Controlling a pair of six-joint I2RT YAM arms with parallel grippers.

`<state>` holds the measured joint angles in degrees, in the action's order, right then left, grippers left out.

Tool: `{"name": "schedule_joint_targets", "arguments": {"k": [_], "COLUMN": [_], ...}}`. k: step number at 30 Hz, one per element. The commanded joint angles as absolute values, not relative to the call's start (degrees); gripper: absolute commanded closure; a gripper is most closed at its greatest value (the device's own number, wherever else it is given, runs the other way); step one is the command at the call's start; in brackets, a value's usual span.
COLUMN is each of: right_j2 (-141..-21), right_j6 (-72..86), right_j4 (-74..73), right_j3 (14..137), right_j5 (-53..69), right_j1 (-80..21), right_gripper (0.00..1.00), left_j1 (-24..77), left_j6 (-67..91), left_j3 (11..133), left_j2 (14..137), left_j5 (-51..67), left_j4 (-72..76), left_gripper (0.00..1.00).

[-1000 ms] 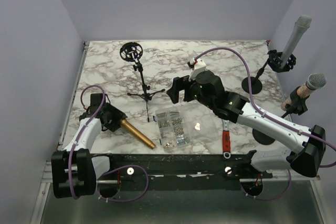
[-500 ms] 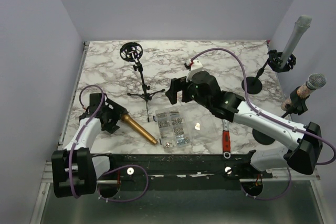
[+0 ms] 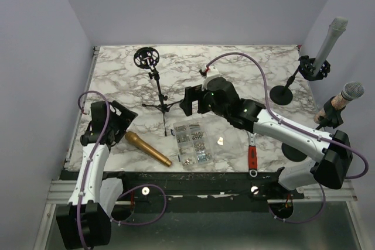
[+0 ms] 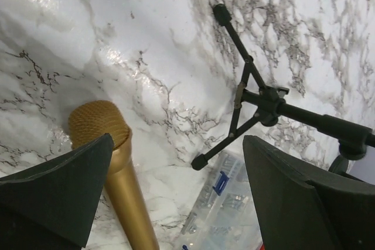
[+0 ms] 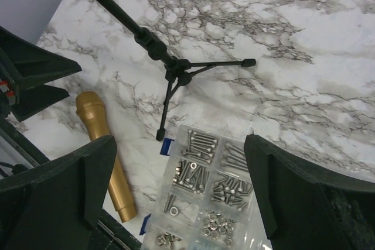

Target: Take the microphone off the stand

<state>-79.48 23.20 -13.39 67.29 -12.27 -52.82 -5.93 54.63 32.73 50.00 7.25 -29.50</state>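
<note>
A gold microphone [image 3: 147,148] lies flat on the marble table, near the front left; it also shows in the left wrist view [image 4: 114,165] and the right wrist view [image 5: 105,153]. The black tripod stand [image 3: 158,92] stands behind it with an empty ring mount [image 3: 146,58]. My left gripper [image 3: 120,115] is open and empty, lifted just left of the microphone's head. My right gripper [image 3: 190,102] is open and empty, hovering right of the stand's legs [image 5: 176,77].
A clear box of screws [image 3: 192,141] lies right of the microphone. A red-handled tool [image 3: 252,155] lies further right. Two other microphones in stands, a grey one [image 3: 328,42] and a silver-headed one [image 3: 343,99], stand at the right edge.
My left gripper has let go of the gold microphone and drawn back up and left; the microphone now lies on the table. My right gripper has moved a little left toward the stand.
</note>
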Motion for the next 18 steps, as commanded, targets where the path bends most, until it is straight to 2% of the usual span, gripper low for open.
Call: {"name": "schedule_joint_targets", "arguments": {"k": [1,8,18], "right_j2": [-82.1,-83.5,-84.9], "right_j6": [26.8,32.6,36.0], "right_j4": [-14.2,-13.5,-12.1], "right_j3": [71.0,70.6,69.3], "right_j5": [-7.3,-2.7,-0.4], "right_j1": [-53.2,-53.2,-53.2], "right_gripper": [0.00,0.00,0.00], "left_j1": [-6.2,-6.3,-6.3], "left_j6": [51.2,50.3,42.7], "left_j3": [34.3,30.8,35.0], "left_j2": [45.5,37.2,34.1], "left_j5": [6.0,9.2,27.8], "left_j4": [-31.9,-33.9,-27.3], "left_gripper": [0.04,0.01,0.04]}}
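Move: The gold microphone lies free on the table, its middle about 6 cm behind the empty left hand, 7 cm to its right and 8 cm below. The stand's tripod base is some 9 cm ahead of that hand and 12 cm to its right, the screw box about 4 cm back and 22 cm to its right, both roughly 8 cm lower. From the right hand, the microphone's middle lies about 8 cm back, 13 cm left and 21 cm down. Upward, clear of the microphone it has already let go, the left hand climbs about 4 cm, easing back and then swinging right some 2.5 cm, its fingers tilting up and turning clockwise, still wide open. Meanwhile the open right hand glides about 4 cm left and a little back towards the microphone, its fingers tipping down some 10 degrees. Neither touches anything. ##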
